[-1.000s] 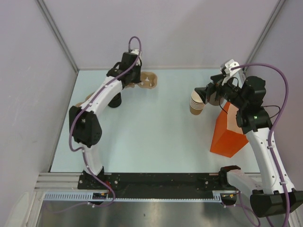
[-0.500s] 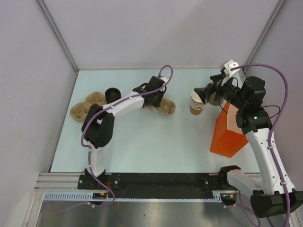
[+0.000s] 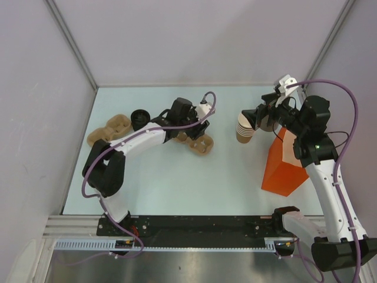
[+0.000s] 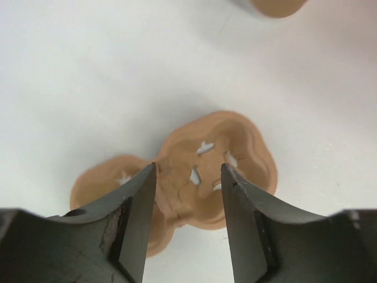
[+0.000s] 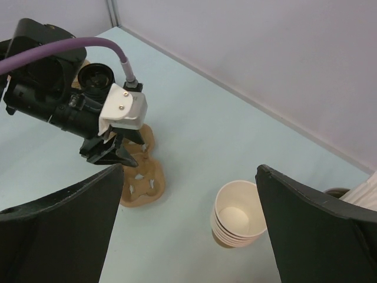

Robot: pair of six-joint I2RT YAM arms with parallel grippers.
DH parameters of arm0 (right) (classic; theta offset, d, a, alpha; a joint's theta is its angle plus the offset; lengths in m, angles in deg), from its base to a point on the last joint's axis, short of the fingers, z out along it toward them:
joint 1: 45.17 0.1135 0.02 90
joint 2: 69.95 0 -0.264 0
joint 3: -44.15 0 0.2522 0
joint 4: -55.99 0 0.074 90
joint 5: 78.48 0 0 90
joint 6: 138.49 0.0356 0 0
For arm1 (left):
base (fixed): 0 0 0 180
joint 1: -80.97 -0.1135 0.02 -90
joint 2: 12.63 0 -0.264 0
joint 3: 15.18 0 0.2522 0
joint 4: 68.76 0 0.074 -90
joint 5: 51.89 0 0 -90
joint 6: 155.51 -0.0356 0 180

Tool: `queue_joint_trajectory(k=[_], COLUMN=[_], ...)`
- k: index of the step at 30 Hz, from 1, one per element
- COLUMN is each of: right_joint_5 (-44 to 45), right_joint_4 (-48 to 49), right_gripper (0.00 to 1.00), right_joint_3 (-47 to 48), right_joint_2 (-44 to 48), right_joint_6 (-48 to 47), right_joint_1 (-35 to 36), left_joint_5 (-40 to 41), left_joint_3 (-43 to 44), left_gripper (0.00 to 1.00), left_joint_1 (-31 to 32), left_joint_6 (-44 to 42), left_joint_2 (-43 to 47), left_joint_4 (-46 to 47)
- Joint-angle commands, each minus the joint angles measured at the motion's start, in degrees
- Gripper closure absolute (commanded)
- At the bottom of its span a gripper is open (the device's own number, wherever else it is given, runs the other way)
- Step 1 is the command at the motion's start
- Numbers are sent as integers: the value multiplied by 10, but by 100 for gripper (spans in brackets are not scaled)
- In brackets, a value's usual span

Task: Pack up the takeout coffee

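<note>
A brown pulp cup carrier (image 3: 198, 142) lies flat on the table near the middle. My left gripper (image 3: 188, 131) hovers just above it, open, its jaws apart with nothing between them; the left wrist view shows the carrier (image 4: 215, 171) beneath the fingertips. My right gripper (image 3: 252, 118) hangs open over a stack of tan paper cups (image 3: 244, 132), whose pale insides (image 5: 238, 218) sit between the wide jaws. A round black lid (image 3: 139, 117) rests at the back left. The takeout coffee, as a lone cup, is out of view.
A second pulp carrier (image 3: 109, 131) lies at the far left. An orange bag (image 3: 285, 166) stands at the right under my right arm. White sticks (image 5: 366, 190) show at the right wrist view's edge. Grey walls close in the table on three sides.
My left arm swung from the back left to the table's middle with the carrier, then opened its jaws and let it go. The right arm stayed still.
</note>
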Motion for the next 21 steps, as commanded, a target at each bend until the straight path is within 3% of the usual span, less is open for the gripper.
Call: queue_joint_trajectory(k=[1, 3, 5, 7, 8, 11, 16, 21], right_joint_5=[-6, -24, -45, -61, -75, -88, -89, -96], right_joint_4=[28, 26, 18, 9, 7, 1, -7, -12], right_gripper=[0, 0, 0, 0, 0, 0, 0, 0], right_joint_3=[1, 1, 2, 2, 2, 2, 2, 1], right_joint_2=[12, 14, 13, 9, 8, 3, -4, -11], right_joint_6=[-1, -8, -22, -30, -34, -48, -67, -65], right_joint_1=[-12, -16, -17, -17, -17, -11, -5, -12], left_joint_5=[-55, -32, -34, -19, -17, -8, 17, 67], left_joint_3=[16, 12, 9, -6, -12, -38, -105, -115], left_gripper=[46, 41, 27, 21, 10, 1, 1, 1], left_joint_1=[1, -7, -30, -61, -74, -121, -134, -119], left_joint_6=[-49, -24, 11, 41, 66, 86, 55, 46], left_joint_2=[22, 43, 62, 97, 105, 148, 189, 165], left_joint_4=[23, 32, 31, 33, 30, 20, 4, -51])
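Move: The stack of black lids stands about 26 cm to the left of the empty left gripper, some 5 cm farther out and 5 cm lower. The brown carrier just set down lies almost beneath that gripper, its middle about 4 cm to the left, level with it and 6 cm below. The other carrier, beyond the lids, is roughly 38 cm to the left and 3 cm out. From the right gripper the lids are some 43 cm left, 10 cm ahead and 29 cm down. Lift the already freed left gripper up off the carrier by about 8 cm and swing it some 12 cm to the left, back towards the stack of black lids, bulging slightly forward on the way and sinking a little at the end. Turn the wrist roughly 20 degrees counter-clockwise and spread the fingers from half open to fully open, touching nothing. ##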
